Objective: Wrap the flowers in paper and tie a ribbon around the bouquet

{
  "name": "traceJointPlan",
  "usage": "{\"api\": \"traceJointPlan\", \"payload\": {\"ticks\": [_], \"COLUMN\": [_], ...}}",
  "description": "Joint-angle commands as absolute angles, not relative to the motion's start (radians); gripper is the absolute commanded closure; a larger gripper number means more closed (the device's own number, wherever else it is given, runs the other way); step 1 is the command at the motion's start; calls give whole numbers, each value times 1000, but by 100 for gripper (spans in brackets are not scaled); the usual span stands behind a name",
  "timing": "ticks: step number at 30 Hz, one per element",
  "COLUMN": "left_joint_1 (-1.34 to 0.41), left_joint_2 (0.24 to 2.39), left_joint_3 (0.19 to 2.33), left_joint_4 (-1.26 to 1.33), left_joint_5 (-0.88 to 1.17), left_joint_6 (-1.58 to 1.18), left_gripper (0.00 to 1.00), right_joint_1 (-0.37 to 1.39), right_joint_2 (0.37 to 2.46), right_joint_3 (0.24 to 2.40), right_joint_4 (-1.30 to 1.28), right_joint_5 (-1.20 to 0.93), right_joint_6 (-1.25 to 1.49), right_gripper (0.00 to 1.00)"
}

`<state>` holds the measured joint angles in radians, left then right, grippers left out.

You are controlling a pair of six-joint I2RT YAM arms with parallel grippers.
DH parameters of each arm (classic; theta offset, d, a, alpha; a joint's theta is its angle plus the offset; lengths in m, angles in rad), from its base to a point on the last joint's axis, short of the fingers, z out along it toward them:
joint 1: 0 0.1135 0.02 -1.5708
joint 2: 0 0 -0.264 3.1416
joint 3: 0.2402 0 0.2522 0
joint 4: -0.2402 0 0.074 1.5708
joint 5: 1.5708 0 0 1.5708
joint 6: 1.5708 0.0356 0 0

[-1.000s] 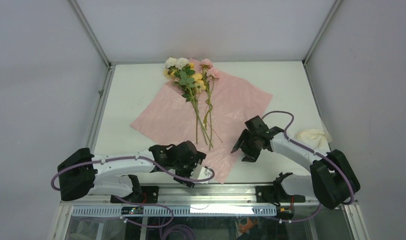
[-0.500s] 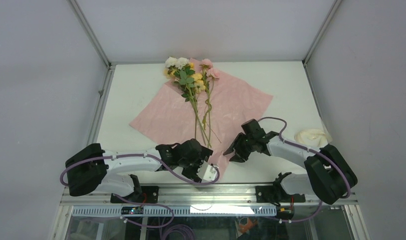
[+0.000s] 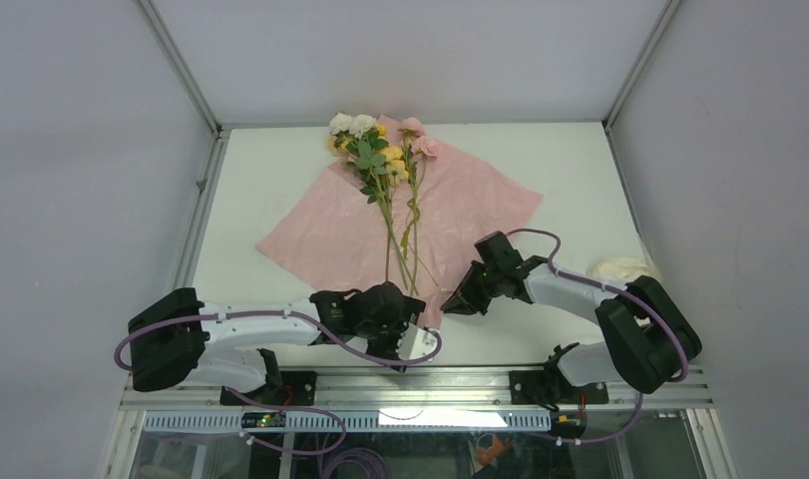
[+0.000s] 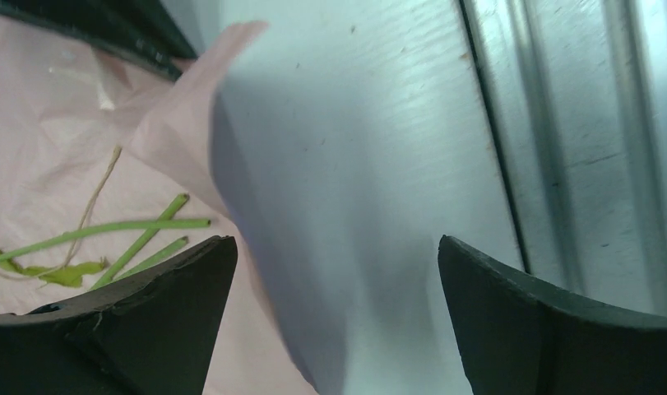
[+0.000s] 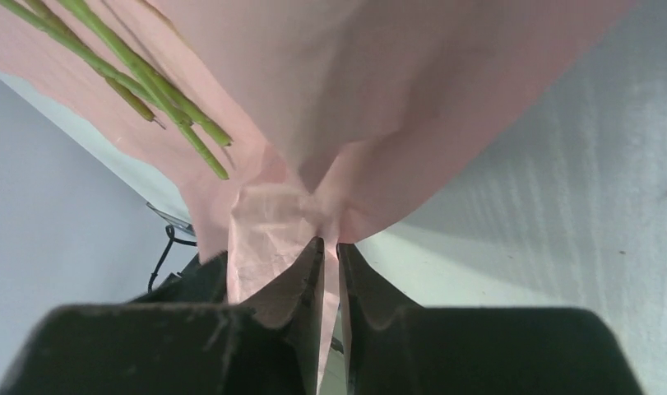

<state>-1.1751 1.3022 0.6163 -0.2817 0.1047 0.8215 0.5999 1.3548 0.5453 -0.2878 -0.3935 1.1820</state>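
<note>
The paper (image 3: 460,205) lies flat on the white table with its pale pink face up. On it rest the flowers (image 3: 378,150), blooms at the far end and stems (image 5: 149,82) pointing toward me. No wrapped bouquet is in view. My right gripper (image 3: 453,302) is shut on the paper's near corner (image 5: 272,206), which bunches up just ahead of the jaws (image 5: 330,247). My left gripper (image 3: 400,324) hovers open just left of that corner, over bare table, with the paper's edge (image 4: 182,140) and stem ends (image 4: 141,230) just beyond it. The cream ribbon (image 3: 624,269) lies heaped at the table's right edge.
A metal rail (image 4: 560,123) runs along the table's near edge, right beside the left gripper. White enclosure walls and frame posts (image 3: 181,70) stand on the table's other sides. Purple cables (image 3: 540,238) loop from both arms.
The right gripper has slid left to the paper's near corner and closed on it. The left gripper has shifted right toward that corner and stayed open.
</note>
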Motion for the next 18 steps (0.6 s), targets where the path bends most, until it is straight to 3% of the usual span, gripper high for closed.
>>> {"api": "traceJointPlan", "payload": {"ticks": [1,3,5,7,10,18], "left_joint_1": [-1221,-1221,-1218,-1215,-1207,-1066], "left_joint_2": [1279,1311,1307,1292,1294,1255], "left_joint_3": [682,691,679,668,671,761], "left_joint_4": [-254,-200,-155,-122,-117,-309], "left_joint_5": [146,42,-25,-68,-113,95], "left_joint_6": [658,596,578,564,534,305], "left_gripper": [1,6,31,67,99,100], "right_joint_1": [605,604,603,601,589,405], "right_joint_2": [1368,1365,1354,1339,1315,1346], "right_joint_3": [605,609,611,625,693,1130], "right_joint_4": [-252,-267,-282,-320,-450,-1098], "right_joint_5": [-421,-419,-421,-429,-431,-490], "right_joint_6": [1164,1159,1153,1121,1013,481], "right_gripper": [85,86,85,84,80,55]}}
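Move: The folded-up near edge of the paper lies only some 2 cm ahead and 2 cm right of my open left hand, at about its height. The flower stem ends are about 7 cm ahead of that hand and 1 cm to its right, roughly 2 cm lower. My right hand already has the paper's near corner fold at its nearly shut fingertips; the stem ends lie around 3 cm ahead and 5 cm left of it, also 2 cm lower. I shut my left fingers fully on the paper's near edge, easing back and right a little first, then carry it forward about 4 cm towards the stem ends, rising some 2.5 cm and turning 25 degrees counter-clockwise. Once the left has closed, my right fingers open and let go of the fold, and that hand lifts about 7 cm, drifting forward as it leaves. ##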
